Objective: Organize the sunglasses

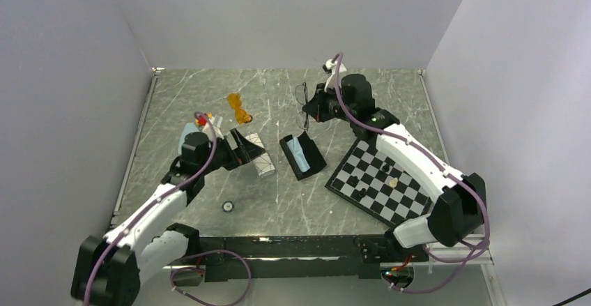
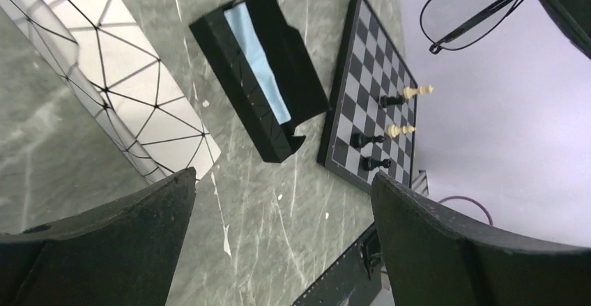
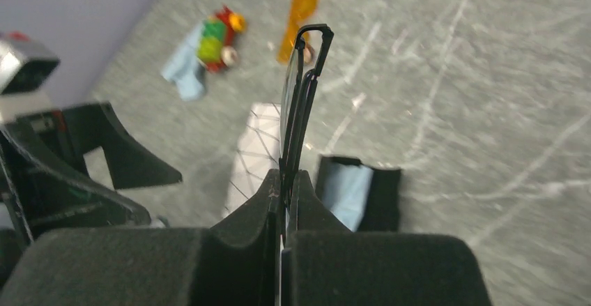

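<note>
The thin black wire-framed sunglasses (image 1: 301,97) hang folded above the table, and my right gripper (image 1: 311,109) is shut on them. In the right wrist view the frame (image 3: 300,104) sticks up edge-on from between the closed fingers (image 3: 287,178). The left wrist view shows the same pair (image 2: 474,10) held high at the upper right. The orange translucent sunglasses (image 1: 239,108) lie on the table at the back, and show again in the right wrist view (image 3: 300,17). My left gripper (image 1: 240,149) is open and empty beside the white case, its fingers wide apart over bare table (image 2: 284,178).
A white case with black line pattern (image 1: 259,155) lies by the left gripper. A black oblong case (image 1: 302,156) stands open with a blue cloth inside. A chessboard (image 1: 380,180) with several pieces sits at the right. A colourful toy and blue cloth (image 3: 209,48) lie at the left, and a small ring (image 1: 228,206) lies near the front.
</note>
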Controlling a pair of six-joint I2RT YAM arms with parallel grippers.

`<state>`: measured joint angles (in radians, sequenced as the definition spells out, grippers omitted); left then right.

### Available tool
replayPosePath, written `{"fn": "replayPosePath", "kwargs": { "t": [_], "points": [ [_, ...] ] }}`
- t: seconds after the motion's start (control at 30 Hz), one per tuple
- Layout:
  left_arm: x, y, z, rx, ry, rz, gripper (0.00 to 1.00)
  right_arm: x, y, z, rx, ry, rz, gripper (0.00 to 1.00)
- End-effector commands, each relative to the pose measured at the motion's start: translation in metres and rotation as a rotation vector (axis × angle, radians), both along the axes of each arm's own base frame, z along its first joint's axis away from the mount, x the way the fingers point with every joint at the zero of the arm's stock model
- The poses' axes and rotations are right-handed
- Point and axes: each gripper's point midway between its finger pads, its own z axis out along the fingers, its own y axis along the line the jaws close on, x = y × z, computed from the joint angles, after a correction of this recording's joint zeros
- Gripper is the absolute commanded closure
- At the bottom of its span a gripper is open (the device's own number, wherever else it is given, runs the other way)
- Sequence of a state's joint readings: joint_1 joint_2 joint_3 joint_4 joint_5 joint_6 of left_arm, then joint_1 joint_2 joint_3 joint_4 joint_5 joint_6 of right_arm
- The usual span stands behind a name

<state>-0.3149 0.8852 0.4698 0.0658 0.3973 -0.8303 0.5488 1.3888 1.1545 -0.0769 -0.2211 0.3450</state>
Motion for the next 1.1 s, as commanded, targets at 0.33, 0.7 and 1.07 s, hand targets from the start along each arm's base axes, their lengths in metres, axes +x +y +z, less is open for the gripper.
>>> {"fn": "replayPosePath", "kwargs": {
  "t": [0.33,0.7,1.07],
  "points": [
    [0.043,-0.071,-0.001,-0.051,0.024,-0.196,0.01,-0.031,-0.021,-0.138,-0.419,0.303,0.401,1.00],
    [0.063,-0.101,-0.033,-0.047,0.103,-0.255,0.01,-0.019,0.002,-0.161,-0.358,0.367,0.499,1.00],
    [0.069,-0.111,-0.052,-0.040,0.140,-0.250,0.01,-0.021,0.005,-0.181,-0.338,0.473,0.468,1.00]
  ]
}}
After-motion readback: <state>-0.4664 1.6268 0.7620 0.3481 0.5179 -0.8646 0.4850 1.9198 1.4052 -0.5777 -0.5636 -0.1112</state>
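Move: The right hand, holding the folded sunglasses, has the open black case with its blue cloth some 25 cm below, about 6 cm back and level sideways. From that hand the white patterned box is about 6 cm back and 13 cm left, and the chessboard about 12 cm back and 25 cm right. From the empty left hand the case is about 2 cm ahead, 16 cm right and 16 cm below. Down fast, then easing off, the right hand lowers the still-pinched sunglasses about 19 cm towards the open case, bowing slightly right and returning, its fingers tipping down and turning some 25 degrees counter-clockwise. The left hand, wide open throughout, closes in on the case: about 10 cm right, 7 down and 6 forward, turning slightly clockwise. ##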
